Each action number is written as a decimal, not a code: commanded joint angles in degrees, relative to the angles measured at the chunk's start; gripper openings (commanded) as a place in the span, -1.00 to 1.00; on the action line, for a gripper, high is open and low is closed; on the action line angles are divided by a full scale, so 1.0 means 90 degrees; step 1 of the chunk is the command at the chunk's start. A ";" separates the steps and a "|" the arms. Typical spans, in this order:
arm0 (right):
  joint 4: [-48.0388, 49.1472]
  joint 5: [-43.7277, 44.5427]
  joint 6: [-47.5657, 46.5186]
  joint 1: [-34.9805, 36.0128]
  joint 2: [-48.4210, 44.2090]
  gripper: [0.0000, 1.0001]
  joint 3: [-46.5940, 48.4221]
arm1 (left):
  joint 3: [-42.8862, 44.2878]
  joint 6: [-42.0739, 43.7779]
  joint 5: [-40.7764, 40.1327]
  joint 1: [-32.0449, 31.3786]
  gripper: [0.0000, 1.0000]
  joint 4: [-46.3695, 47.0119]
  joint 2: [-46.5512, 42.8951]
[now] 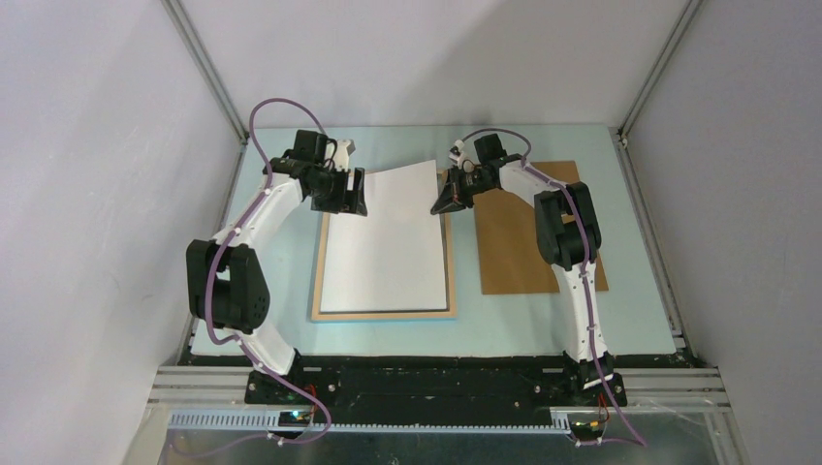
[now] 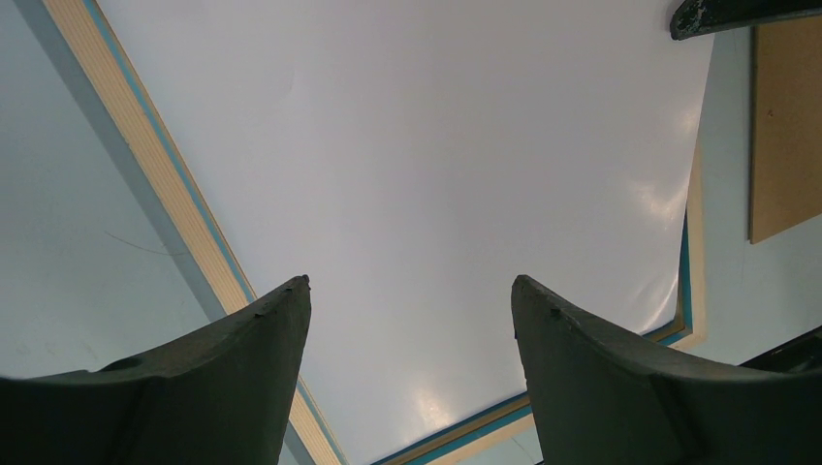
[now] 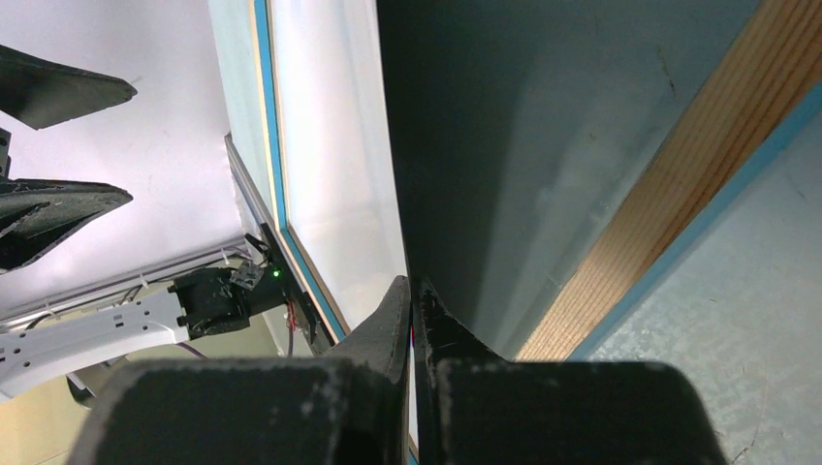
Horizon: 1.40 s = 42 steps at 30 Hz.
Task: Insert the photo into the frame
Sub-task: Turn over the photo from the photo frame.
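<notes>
The frame (image 1: 383, 315) lies flat mid-table, pale wood side up with blue at its edges. The photo (image 1: 388, 242) rests on it white back up, and its far right corner is lifted. My right gripper (image 1: 448, 199) is shut on that raised corner. In the right wrist view the right gripper (image 3: 412, 291) pinches the sheet edge-on, with the photo's white back (image 3: 330, 145) to the left and the frame's wood rail (image 3: 659, 184) to the right. My left gripper (image 1: 341, 199) hovers open over the photo's far left corner. In the left wrist view the left gripper (image 2: 411, 291) has mostly the white photo (image 2: 417, 174) showing between its fingers.
A plain brown backing board (image 1: 514, 252) lies flat to the right of the frame, under the right arm, and shows as the brown board (image 2: 785, 126) in the left wrist view. Grey walls and metal rails enclose the pale blue table (image 1: 281, 291).
</notes>
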 commanded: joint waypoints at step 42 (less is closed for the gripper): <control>-0.0449 0.0934 -0.0357 0.0182 -0.0304 0.23 0.0080 | -0.0089 0.0141 0.0089 0.0068 0.62 0.0075 -0.0467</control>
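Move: My right hand has the photo, white back up, pinched by its right edge near the far end. The frame's middle lies about 10 cm to the left, 6 cm back and 6 cm below, with the photo's middle some 9 cm left, 6 cm back and 4 cm below. The frame's right bar is 3 cm to the right and 6 cm back, the brown backboard roughly 20 cm right and 3 cm back. From my open left hand the frame's middle is about 6 cm back, 5 cm right and 12 cm down. I let go of the photo's right edge: my right hand eases down towards the frame, about 1.5 cm in all, then its shut fingers spread to a bit over half open, pointing some 5 degrees more steeply down. The sinking goes on as they part, and the hand stays over the photo's edge beside the right bar. ##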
